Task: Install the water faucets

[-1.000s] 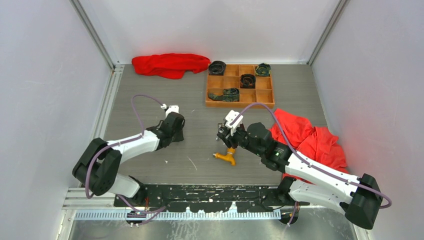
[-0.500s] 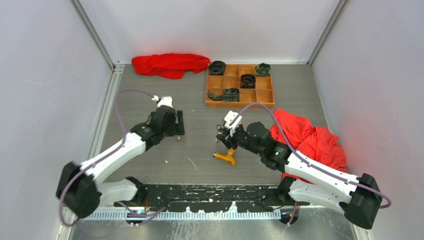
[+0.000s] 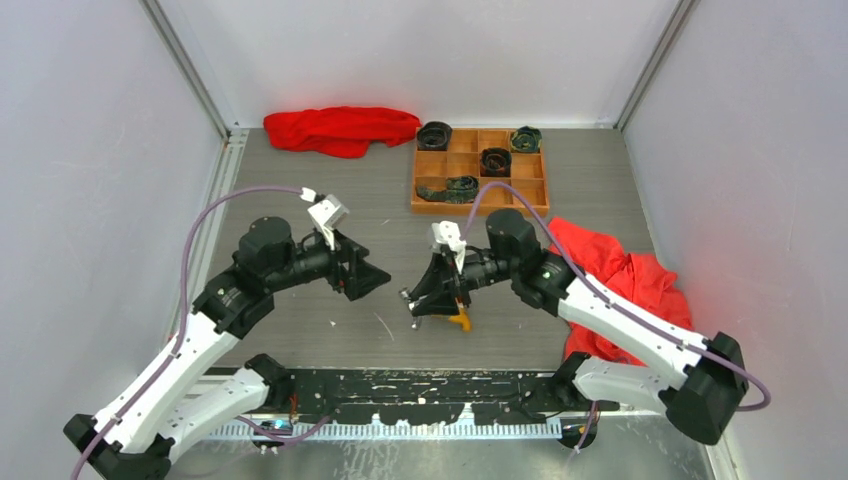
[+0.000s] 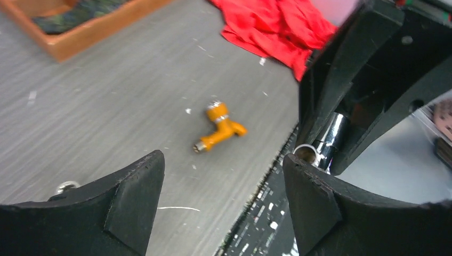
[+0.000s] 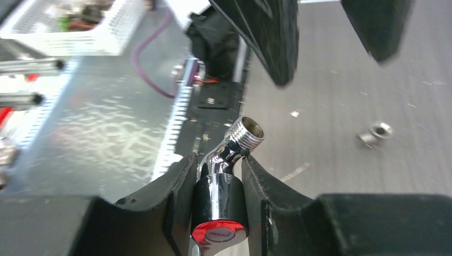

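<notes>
The shiny silver water faucet (image 5: 224,194) is clamped between my right gripper's (image 5: 219,162) fingers, its threaded end (image 5: 246,132) sticking out past the fingertips. In the top view my right gripper (image 3: 415,300) is held up and points left. The orange-yellow water faucet (image 3: 460,320) lies on the table beneath it, and shows in the left wrist view too (image 4: 217,125). My left gripper (image 3: 372,276) faces the right one from a short distance, open and holding nothing. In the left wrist view my left gripper (image 4: 223,160) has the silver faucet (image 4: 325,143) just beyond its right finger.
A wooden compartment tray (image 3: 432,165) with dark rolled items stands at the back. One red cloth (image 3: 340,128) lies at the back left, another (image 3: 625,280) under the right arm. A small silver nut (image 5: 376,133) lies on the table. A black rail (image 3: 400,385) runs along the near edge.
My left gripper has opened, risen and turned right toward the other gripper. My right gripper has tipped over to point left, carrying the silver faucet.
</notes>
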`<state>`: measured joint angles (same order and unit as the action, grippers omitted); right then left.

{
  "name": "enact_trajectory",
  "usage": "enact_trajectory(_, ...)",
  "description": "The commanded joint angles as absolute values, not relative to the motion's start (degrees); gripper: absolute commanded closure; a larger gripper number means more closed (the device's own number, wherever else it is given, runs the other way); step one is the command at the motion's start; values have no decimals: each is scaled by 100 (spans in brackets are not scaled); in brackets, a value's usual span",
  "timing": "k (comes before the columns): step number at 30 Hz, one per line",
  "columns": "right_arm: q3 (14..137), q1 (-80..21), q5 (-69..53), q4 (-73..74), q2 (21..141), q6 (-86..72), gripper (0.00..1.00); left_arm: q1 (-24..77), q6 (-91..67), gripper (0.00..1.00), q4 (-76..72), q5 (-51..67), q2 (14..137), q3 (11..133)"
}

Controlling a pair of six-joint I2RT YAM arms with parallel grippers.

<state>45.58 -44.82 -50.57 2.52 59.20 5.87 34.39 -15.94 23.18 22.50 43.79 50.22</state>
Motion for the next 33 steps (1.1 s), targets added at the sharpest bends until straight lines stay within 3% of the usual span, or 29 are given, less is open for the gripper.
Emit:
enact_trajectory(1,5345,-4444,-6881,820,6469,646,99,3437,-1724,19,1709,3757,4511,4992)
enact_trajectory(9,5380,-4439,-6697,771,6534,619,99,3436,-1937,21,2461,5181,5652,5782)
enact_trajectory(16,5397,-4446,-6612,809,6615,606,99,3437,-2332,25,2073,6066,6046,5750)
enact_trajectory(24,5460,-4431,-6542,882,6648,653,99,3437,-1983,41,2601,6554,6503,5819)
enact_trajectory(33,5588,-4426,-6487,967,6846,661,99,3462,-1903,41,2692,6666,6593,5768)
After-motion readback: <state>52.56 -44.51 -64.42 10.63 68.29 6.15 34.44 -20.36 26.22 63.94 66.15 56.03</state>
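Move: The threaded end of the chrome faucet, held in the right fingers, is about 8 cm to the left hand's right, 4 cm back and 2 cm lower. From the left hand, the yellow tap lies some 17 cm right and 1 cm ahead; the loose chrome fitting, about 11 cm ahead and 6 cm left; both roughly 25 cm below. From the right hand, the faucet's threaded end is level fore-and-aft, about 3 cm left, at much the same height. No contact by the left fingers can be made out: they come in around the faucet's threaded end, the hand going about 7 cm back and 6 cm right and sinking slightly, turning some 35 degrees clockwise, rolling as well and partly closing. The right hand keeps its grip on the faucet, draws back about 3 cm early with a small counter-clockwise turn, then nearly holds still. ##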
